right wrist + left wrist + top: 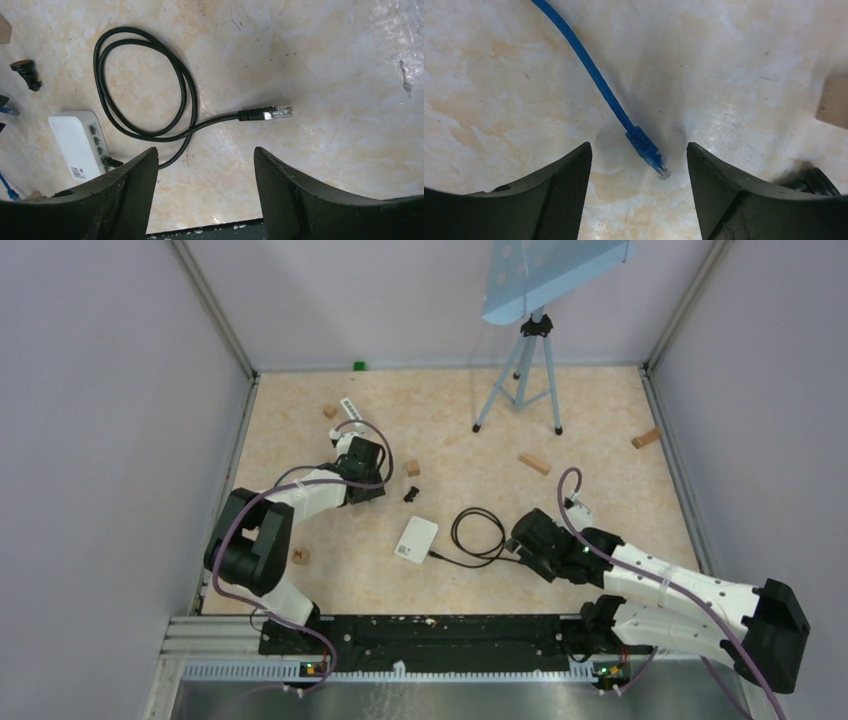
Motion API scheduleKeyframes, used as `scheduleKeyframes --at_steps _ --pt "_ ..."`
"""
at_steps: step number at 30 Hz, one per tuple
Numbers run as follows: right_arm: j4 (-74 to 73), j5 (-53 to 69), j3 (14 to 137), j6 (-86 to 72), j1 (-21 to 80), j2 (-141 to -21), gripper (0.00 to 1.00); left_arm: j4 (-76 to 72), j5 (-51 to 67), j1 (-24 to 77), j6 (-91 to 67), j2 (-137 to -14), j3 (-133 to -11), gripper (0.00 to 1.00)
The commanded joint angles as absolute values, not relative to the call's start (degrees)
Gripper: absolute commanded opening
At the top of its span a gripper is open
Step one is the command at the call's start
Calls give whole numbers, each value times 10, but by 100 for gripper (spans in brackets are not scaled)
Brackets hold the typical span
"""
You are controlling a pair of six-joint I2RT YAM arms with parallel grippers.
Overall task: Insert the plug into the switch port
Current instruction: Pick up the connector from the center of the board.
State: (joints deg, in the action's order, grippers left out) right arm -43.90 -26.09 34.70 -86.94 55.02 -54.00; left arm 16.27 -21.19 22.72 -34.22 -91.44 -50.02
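Note:
The white switch (416,538) lies mid-table and shows in the right wrist view (75,140) with its ports facing right. A black cable (145,80) is coiled beside it, with one end at the switch. Its free clear plug (280,112) lies on the table, ahead of my open, empty right gripper (206,150). A blue cable (584,60) ends in a blue-booted clear plug (650,156), which lies flat between the fingertips of my open left gripper (639,147). The fingers stand apart from it on both sides. In the top view the left gripper (365,478) is left of and beyond the switch.
A small black part (411,493) lies between the left gripper and the switch. Wooden blocks (533,463) are scattered about, one (833,102) close to the left gripper's right side. A tripod (520,370) stands at the back. The black base rail (430,635) runs along the near edge.

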Motion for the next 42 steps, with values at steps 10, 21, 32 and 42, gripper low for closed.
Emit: scheduleKeyframes --at_steps 10,21,32,42 --pt "-443 -291 337 -833 555 -494 68 142 -232 199 -339 -969 -525 38" --pt "-458 -316 326 -836 555 -454 68 236 -171 209 -351 -739 -464 0" --pt "-402 -370 341 -700 554 -421 67 339 -53 213 -224 -429 -570 0" --pt "-292 -339 385 -371 554 -308 62 260 424 213 -142 -450 -632 0"
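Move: The blue connector lies almost between my left hand's open fingers, about 2 cm ahead, 2 cm to the left and 1 cm below. Off to that hand's right stand the black peg, 8 cm across and 2 cm ahead, and the wooden cube, 8 cm across and 9 cm ahead; the white switch is about 9 cm right and 8 cm back, all roughly 1 cm lower. From my right hand the blue connector is some 33 cm left, 19 cm ahead and 8 cm below. I ease my left hand a couple of centimetres forward and left and 1 cm down, and pinch the blue connector shut between the fingers. Then I lift it about 31 cm, drawing back some 14 cm and late on swinging right, while the wrist tips the fingers up towards level and turns clockwise. My empty right hand stays open and rises about 8 cm with a little forward, tipping up. ##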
